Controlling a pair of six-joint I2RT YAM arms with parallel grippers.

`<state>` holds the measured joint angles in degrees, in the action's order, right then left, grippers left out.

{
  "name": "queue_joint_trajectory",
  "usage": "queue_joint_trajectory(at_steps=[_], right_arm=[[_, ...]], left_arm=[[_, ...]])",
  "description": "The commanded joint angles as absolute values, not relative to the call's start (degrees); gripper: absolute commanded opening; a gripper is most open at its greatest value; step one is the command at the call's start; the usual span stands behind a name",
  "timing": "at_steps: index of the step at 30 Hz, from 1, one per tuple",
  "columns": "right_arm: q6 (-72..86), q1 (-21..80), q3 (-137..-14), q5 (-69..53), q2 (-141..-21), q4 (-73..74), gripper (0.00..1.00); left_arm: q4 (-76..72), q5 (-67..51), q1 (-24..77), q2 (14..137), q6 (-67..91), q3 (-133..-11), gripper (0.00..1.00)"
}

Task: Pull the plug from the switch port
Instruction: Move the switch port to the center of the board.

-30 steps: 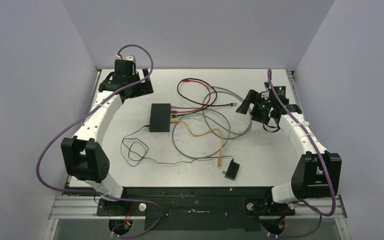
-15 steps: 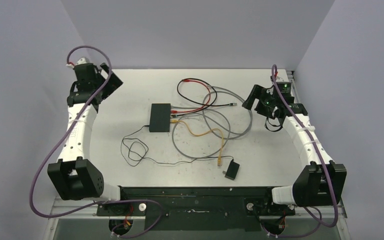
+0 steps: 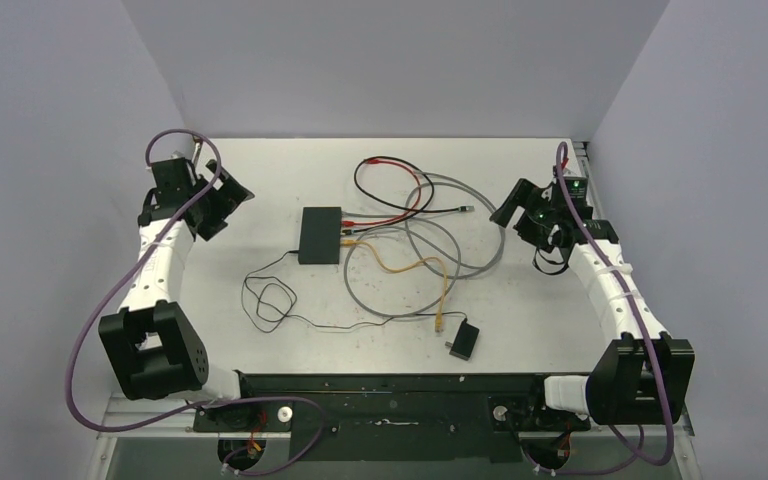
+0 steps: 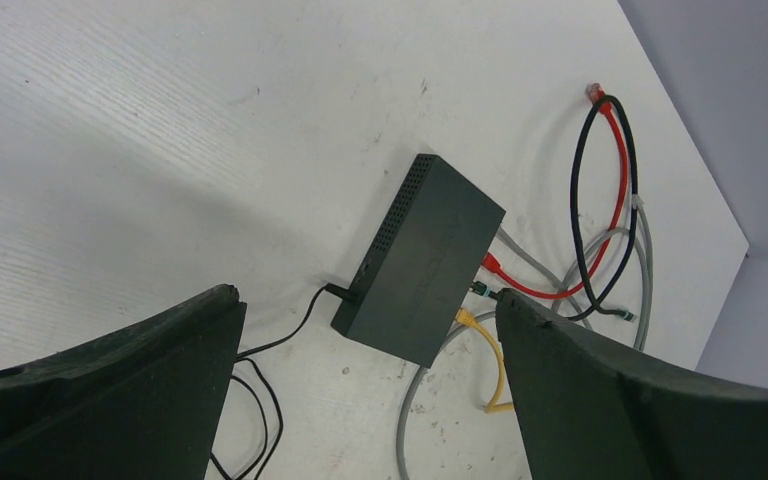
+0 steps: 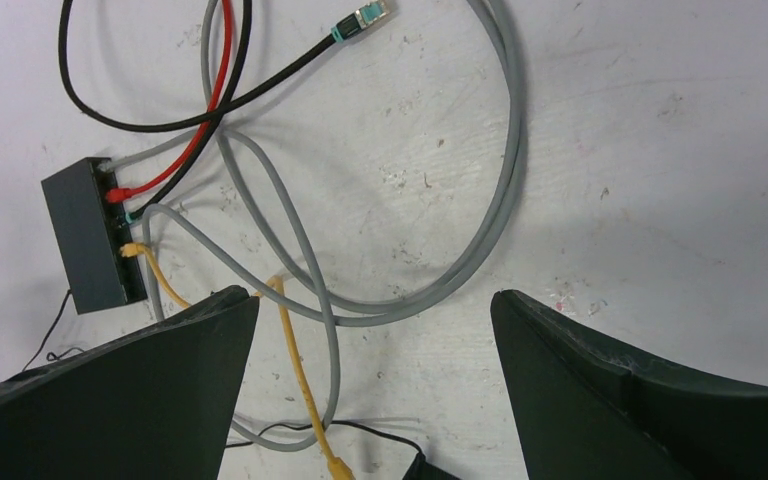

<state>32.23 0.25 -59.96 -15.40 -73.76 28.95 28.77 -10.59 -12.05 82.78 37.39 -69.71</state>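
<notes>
The switch (image 3: pixel 320 235) is a flat black box lying left of the table's middle. Along its right edge sit several plugs in a row: a red plug (image 4: pixel 490 265), a dark teal-tipped one (image 4: pixel 480 290) and a yellow plug (image 4: pixel 465 318). They also show in the right wrist view as the red plug (image 5: pixel 115 193) and yellow plug (image 5: pixel 132 248) on the switch (image 5: pixel 90 235). My left gripper (image 3: pixel 228 200) hangs open well left of the switch, which shows between its fingers as the switch (image 4: pixel 425 260). My right gripper (image 3: pixel 508 206) is open far right of it, holding nothing.
Grey, red, black and yellow cables (image 3: pixel 420 240) loop across the table right of the switch. A loose teal-tipped cable end (image 5: pixel 365 15) lies near my right gripper. A small black adapter block (image 3: pixel 463 340) and its thin coiled cord (image 3: pixel 270 300) lie at the front.
My left arm has swung from the back of the table out to the left and come slightly forward. My right arm has drifted a little to the right. Both grippers stayed open.
</notes>
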Motion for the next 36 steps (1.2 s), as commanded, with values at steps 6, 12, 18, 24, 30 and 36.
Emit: queue_joint_trajectory(at_steps=[6,12,18,24,30,36], right_arm=[[31.7,0.2,-61.2,-17.8,-73.9,27.9,0.90],[30.0,0.3,-62.6,-22.9,-78.4,27.9,0.90],[29.1,2.8,-64.4,-23.3,-80.3,27.5,0.90],[27.6,5.6,-67.4,-24.0,-82.7,27.4,0.90],[26.6,11.3,-71.9,-22.9,-87.1,27.2,0.90],[25.5,17.1,-79.7,-21.9,-93.6,28.5,0.90]], left_arm=[[24.1,-18.4,-9.2,89.2,37.0,-68.0,0.96],[28.3,-16.6,-4.8,95.6,34.0,-73.7,0.96],[33.7,-11.0,2.8,99.8,28.6,-80.4,0.96],[40.4,-3.8,8.5,104.3,22.1,-87.7,0.96],[43.7,-0.5,11.9,108.0,18.5,-92.3,0.96],[45.4,3.8,15.9,111.7,16.2,-94.5,0.96]])
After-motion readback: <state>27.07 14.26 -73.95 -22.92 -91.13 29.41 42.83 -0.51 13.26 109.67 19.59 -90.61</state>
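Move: The switch port lies some 16 cm to the right of my left hand, about 2 cm ahead and 14 cm below. On the table, its power plug is about 11 cm right of that hand and 2 cm back; the yellow plug in its other side is 23 cm right and 1 cm ahead. From my right hand the switch port is about 40 cm left and 6 cm ahead; the loose black plug is 5 cm left and 14 cm ahead. I sink my open left hand and swing it about 14 cm to the right until it comes in over the switch port, levelling off midway and then sinking again, about 9 cm lower in all; it turns some 30 degrees clockwise as the fingers tip down. After nearly waiting, my right hand sweeps about 11 cm left over the cables towards the switch port, turning counter-clockwise, fingers open. ##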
